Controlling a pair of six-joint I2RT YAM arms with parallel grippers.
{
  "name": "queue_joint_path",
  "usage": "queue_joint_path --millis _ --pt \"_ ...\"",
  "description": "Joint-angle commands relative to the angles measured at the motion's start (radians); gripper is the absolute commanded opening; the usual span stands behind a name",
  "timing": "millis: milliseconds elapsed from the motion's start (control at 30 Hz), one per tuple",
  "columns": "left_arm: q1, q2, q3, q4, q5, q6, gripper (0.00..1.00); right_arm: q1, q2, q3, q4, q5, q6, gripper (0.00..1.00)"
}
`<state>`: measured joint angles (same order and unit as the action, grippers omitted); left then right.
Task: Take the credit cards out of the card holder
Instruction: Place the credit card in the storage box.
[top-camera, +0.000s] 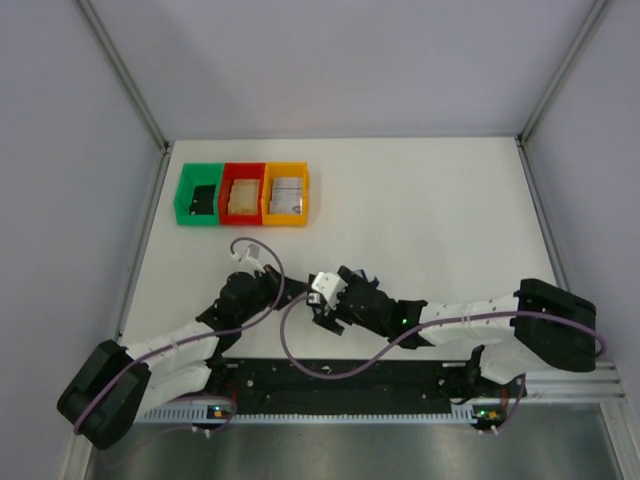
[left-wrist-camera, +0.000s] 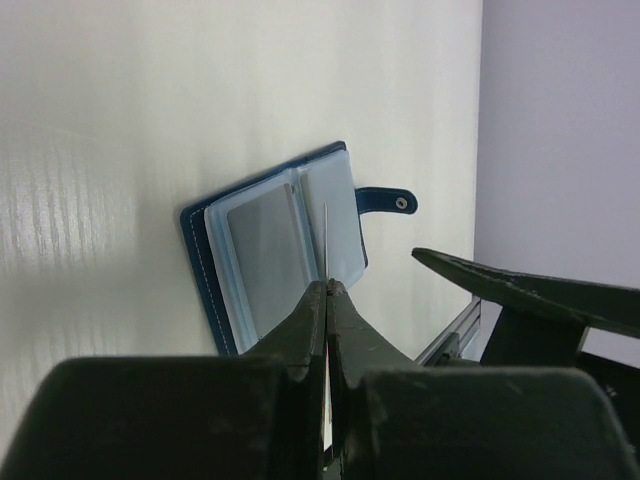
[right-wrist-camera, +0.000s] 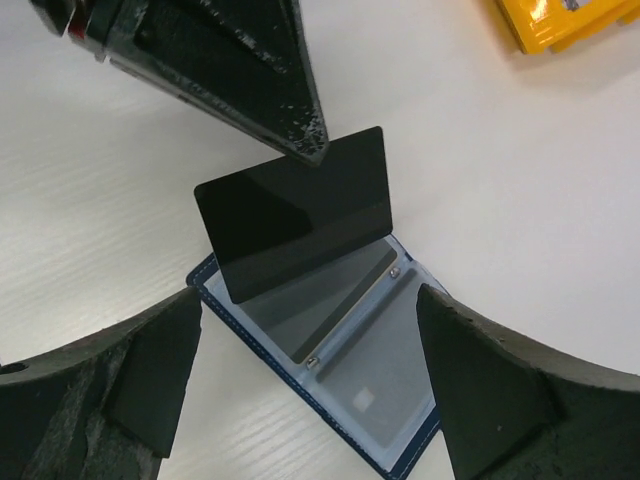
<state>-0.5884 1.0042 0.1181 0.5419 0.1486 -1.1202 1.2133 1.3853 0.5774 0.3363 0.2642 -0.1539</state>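
The dark blue card holder (right-wrist-camera: 203, 284) lies open on the white table, with grey credit cards in its clear sleeves (right-wrist-camera: 380, 390). My left gripper (right-wrist-camera: 308, 150) is shut on the top edge of a dark credit card (right-wrist-camera: 290, 210) that stands lifted above the holder's upper panel. In the left wrist view that card (left-wrist-camera: 326, 235) shows edge-on, a thin line rising from the shut gripper (left-wrist-camera: 327, 285), with the card holder (left-wrist-camera: 195, 250) behind it. My right gripper (right-wrist-camera: 310, 297) hangs open over the holder, one finger on each side, touching nothing.
Green (top-camera: 183, 196), red (top-camera: 242, 170) and orange (top-camera: 286, 170) bins stand in a row at the back left of the table. The orange bin's corner (right-wrist-camera: 560, 25) shows in the right wrist view. Both arms meet near the table's front centre (top-camera: 320, 295).
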Motion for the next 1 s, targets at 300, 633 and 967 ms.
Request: queue_joint_path --millis 300,633,967 --pt "0.002 -0.062 0.051 -0.026 0.012 -0.047 0.00 0.193 0.247 0.118 0.260 0.462 -0.262 0.82" --pt "-0.002 -0.079 0.046 -0.019 0.025 -0.078 0.00 0.213 0.347 0.114 0.423 0.593 -0.366 0.19" --pt "-0.002 -0.188 0.107 -0.114 -0.020 0.103 0.42 0.181 0.120 0.082 0.255 0.466 -0.235 0.00"
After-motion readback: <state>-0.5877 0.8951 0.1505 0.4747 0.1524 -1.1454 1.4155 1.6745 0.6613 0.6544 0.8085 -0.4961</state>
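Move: The right hand goes for the black credit card, whose middle is about 2 cm ahead of it, 3 cm to its left and 2 cm lower. The left fingers still pinch the card by one edge, its middle about 2 cm ahead and 2 cm right of them, 1 cm lower. The card holder lies about 1 cm ahead of the right hand, 3 cm right and 6 cm below; the orange storage box some 21 cm ahead, 9 cm left, 5 cm lower. Right hand eases left and forward about 3 cm, pinches the card; left rises 3 cm, opening to release. ##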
